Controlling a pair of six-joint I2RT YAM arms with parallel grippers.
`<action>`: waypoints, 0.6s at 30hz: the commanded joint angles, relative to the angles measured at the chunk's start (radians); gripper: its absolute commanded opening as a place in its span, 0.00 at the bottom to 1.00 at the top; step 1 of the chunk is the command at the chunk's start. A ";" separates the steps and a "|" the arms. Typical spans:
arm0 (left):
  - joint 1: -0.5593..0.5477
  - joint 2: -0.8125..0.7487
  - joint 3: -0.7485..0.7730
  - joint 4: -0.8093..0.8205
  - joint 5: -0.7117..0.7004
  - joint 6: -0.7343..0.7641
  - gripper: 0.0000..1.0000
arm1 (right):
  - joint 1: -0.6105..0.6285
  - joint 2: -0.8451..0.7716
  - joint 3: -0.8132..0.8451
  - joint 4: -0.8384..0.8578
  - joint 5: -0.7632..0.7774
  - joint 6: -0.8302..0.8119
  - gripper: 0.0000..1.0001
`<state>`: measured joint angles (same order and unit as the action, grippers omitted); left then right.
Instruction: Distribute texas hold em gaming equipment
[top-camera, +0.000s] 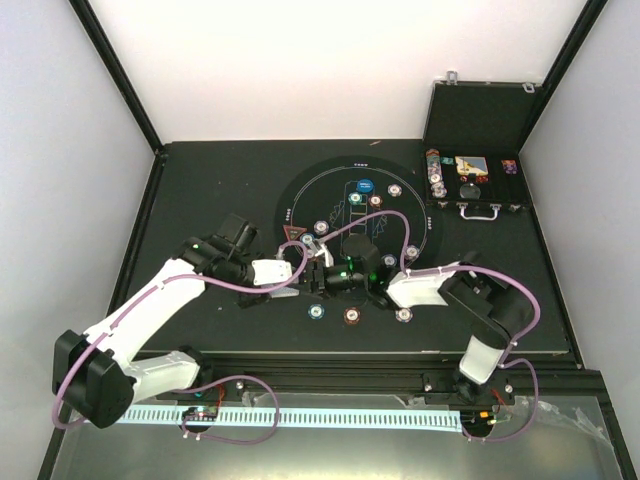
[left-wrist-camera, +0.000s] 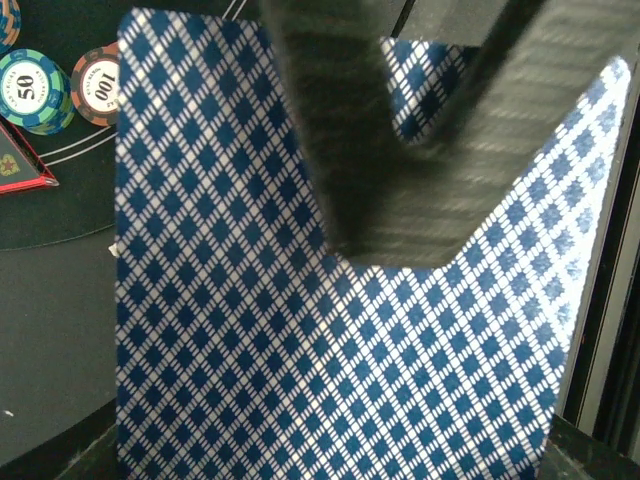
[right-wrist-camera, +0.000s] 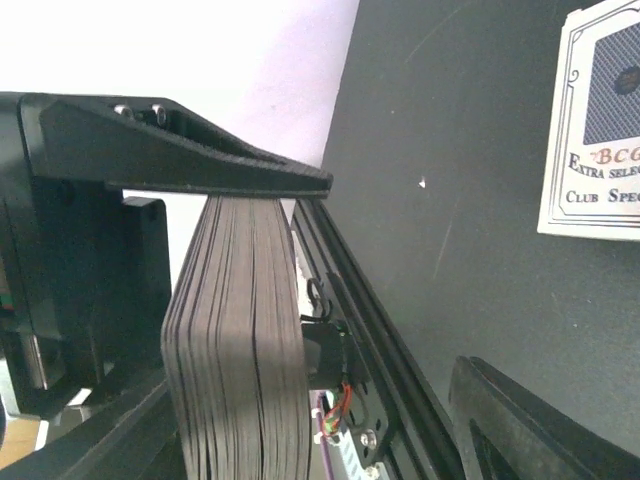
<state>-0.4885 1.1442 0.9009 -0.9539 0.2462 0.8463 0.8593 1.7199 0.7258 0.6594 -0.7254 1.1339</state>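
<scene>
My left gripper (top-camera: 312, 278) is shut on a deck of playing cards over the middle of the round black mat (top-camera: 300, 195). In the left wrist view the deck's blue diamond-patterned back (left-wrist-camera: 250, 330) fills the frame and hides my own fingers. A dark finger (left-wrist-camera: 370, 150) of the right gripper lies across it. My right gripper (top-camera: 335, 280) meets the left one head-on. The right wrist view shows the deck (right-wrist-camera: 240, 340) edge-on between its jaws, and the right finger (right-wrist-camera: 510, 420) stands apart from the cards. Poker chips (top-camera: 352, 316), a blue button (top-camera: 365, 185) and a red triangle (top-camera: 295, 234) lie on the mat.
An open black case (top-camera: 475, 185) with chips and a card box stands at the back right. A green chip (left-wrist-camera: 35, 90), a brown-red chip (left-wrist-camera: 97, 85) and the triangle's corner (left-wrist-camera: 20, 165) lie left of the deck. A card box (right-wrist-camera: 600, 130) shows in the right wrist view.
</scene>
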 joint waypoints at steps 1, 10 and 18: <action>-0.016 -0.024 0.038 -0.016 -0.004 -0.016 0.02 | 0.007 0.048 0.019 0.175 -0.030 0.097 0.67; -0.036 -0.037 0.029 -0.015 -0.007 -0.025 0.03 | 0.010 0.124 0.001 0.373 -0.054 0.217 0.32; -0.041 -0.049 0.017 0.022 -0.018 -0.083 0.99 | 0.015 0.122 -0.014 0.414 -0.064 0.240 0.06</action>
<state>-0.5217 1.1252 0.9005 -0.9558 0.2214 0.8059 0.8650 1.8370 0.7227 1.0050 -0.7765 1.3605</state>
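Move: Just left of the right hand, which points left with open fingers, hangs the card deck: its middle some 4 cm left and 1 cm up. The left hand still holds the deck from above, its middle about 3 cm to that hand's right. On the table roughly 12 cm below the right hand lie the red chip stack, 8 cm ahead and 2 right; the blue chip stack, 6 cm back and 3 right; and the white-bordered cards, 3 ahead and 8 left. Sliding about 1.5 cm further left over the free end of the deck, the right hand shuts its fingers on the deck's two faces, one above and one below, then rises some 2 cm, its fingertips tipping up about 10 degrees. The left hand stays put, keeping its hold on the deck's long edges until its fingers spread and let go right at the end. ##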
